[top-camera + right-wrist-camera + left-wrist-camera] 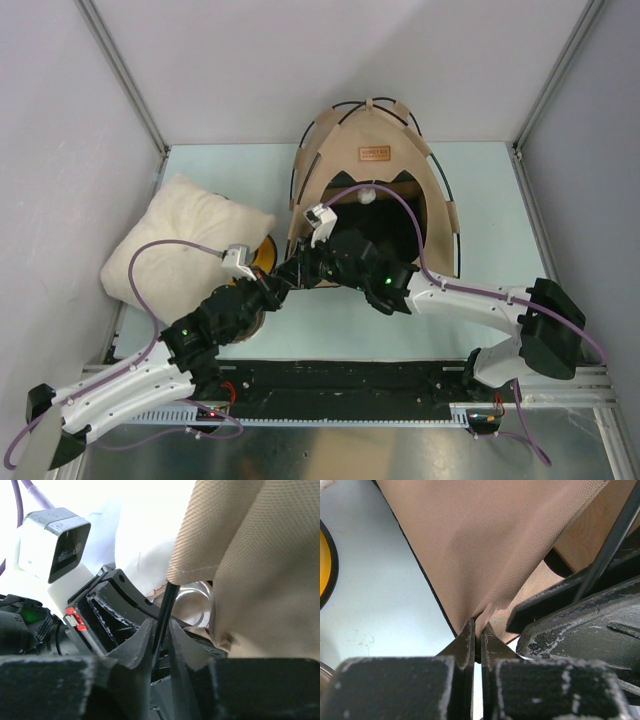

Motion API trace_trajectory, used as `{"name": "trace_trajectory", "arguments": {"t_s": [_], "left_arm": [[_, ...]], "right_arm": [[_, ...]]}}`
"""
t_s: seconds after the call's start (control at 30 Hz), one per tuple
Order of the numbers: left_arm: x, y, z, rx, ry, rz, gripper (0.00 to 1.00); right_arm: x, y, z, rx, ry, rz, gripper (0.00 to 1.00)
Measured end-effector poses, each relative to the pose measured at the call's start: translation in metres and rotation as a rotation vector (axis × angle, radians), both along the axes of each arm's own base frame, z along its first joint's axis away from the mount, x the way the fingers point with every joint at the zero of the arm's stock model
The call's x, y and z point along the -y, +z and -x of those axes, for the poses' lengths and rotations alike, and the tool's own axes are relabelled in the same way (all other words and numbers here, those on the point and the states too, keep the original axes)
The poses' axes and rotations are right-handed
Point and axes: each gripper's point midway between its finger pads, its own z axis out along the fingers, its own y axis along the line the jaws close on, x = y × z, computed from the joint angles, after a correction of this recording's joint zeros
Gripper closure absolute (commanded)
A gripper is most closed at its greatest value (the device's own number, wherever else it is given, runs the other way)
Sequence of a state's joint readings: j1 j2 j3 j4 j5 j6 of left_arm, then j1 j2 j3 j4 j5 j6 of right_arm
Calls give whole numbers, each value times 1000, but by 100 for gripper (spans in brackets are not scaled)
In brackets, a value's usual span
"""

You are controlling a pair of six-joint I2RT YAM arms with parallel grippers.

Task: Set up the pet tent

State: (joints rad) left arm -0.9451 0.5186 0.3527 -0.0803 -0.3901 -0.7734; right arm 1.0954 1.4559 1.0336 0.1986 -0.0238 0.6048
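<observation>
The pet tent [375,160] stands at the back middle, tan fabric on thin black poles, with a brown label and a white pom-pom [368,195] over its dark opening. My left gripper [283,280] is at its front left corner. In the left wrist view it [477,629] is shut on a pinched fold of the tent fabric [485,545]. My right gripper [308,264] meets it there from the right. In the right wrist view its jaws [161,630] are closed on a black pole [168,602] that comes out of the fabric hem [250,565].
A cream fluffy pillow [185,245] lies at the left, against the wall. The yellow bowl holder [266,254] sits between it and the tent, mostly under my left arm; a metal bowl [192,600] shows behind the pole. Walls close the table at the back and on both sides.
</observation>
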Motion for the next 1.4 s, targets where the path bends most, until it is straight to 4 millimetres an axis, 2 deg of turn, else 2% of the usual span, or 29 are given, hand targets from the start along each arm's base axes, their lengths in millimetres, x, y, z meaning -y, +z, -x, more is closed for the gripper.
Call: {"name": "trace_trajectory", "arguments": {"t_s": [0.03, 0.1, 0.33, 0.53, 0.7, 1.03, 1.4], "left_arm": [[0, 0, 0, 2, -1, -1, 100], [-1, 1, 0, 7, -1, -2, 100], [-4, 9, 2, 35, -5, 9, 100], [-10, 34, 5, 111, -1, 84, 100], [-18, 52, 5, 181, 16, 140, 100], [-19, 60, 2, 291, -1, 70, 100], [-23, 66, 4, 437, -21, -37, 100]], "right_arm": [[0, 1, 0, 0, 1, -1, 95], [-2, 4, 2, -1, 6, -8, 99], [-1, 8, -3, 7, -13, -22, 100], [11, 27, -29, 11, -87, -84, 100], [14, 46, -36, 4, -111, -157, 100], [7, 70, -38, -64, -129, -286, 100], [3, 78, -46, -109, -148, -324, 100]]}}
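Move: The pole, near its lower end, already lies between the right hand's half-open fingers, at that hand's point. The tent corner's tab, pinched in the left fingers, is about 5 cm ahead of the right hand and 4 cm lower. From the left hand the pole is thus some 5 cm back and 4 cm up; the steel bowl lies about 12 cm left and 1 cm back of it, the yellow ring about 9 cm left and 12 cm ahead, both roughly 15 cm below. The right hand first shuts its fingers on the pole just below the fabric sleeve, then carries it up about 8 cm and some 5 cm forward over the left hand, its fingertips tipping upward by around 20 degrees. Meanwhile the left hand, still pinching the corner tab, lifts it some 6.5 cm with a small shift to the left and tilts its fingers up about 25 degrees, turning the tab up towards the pole's free end. ##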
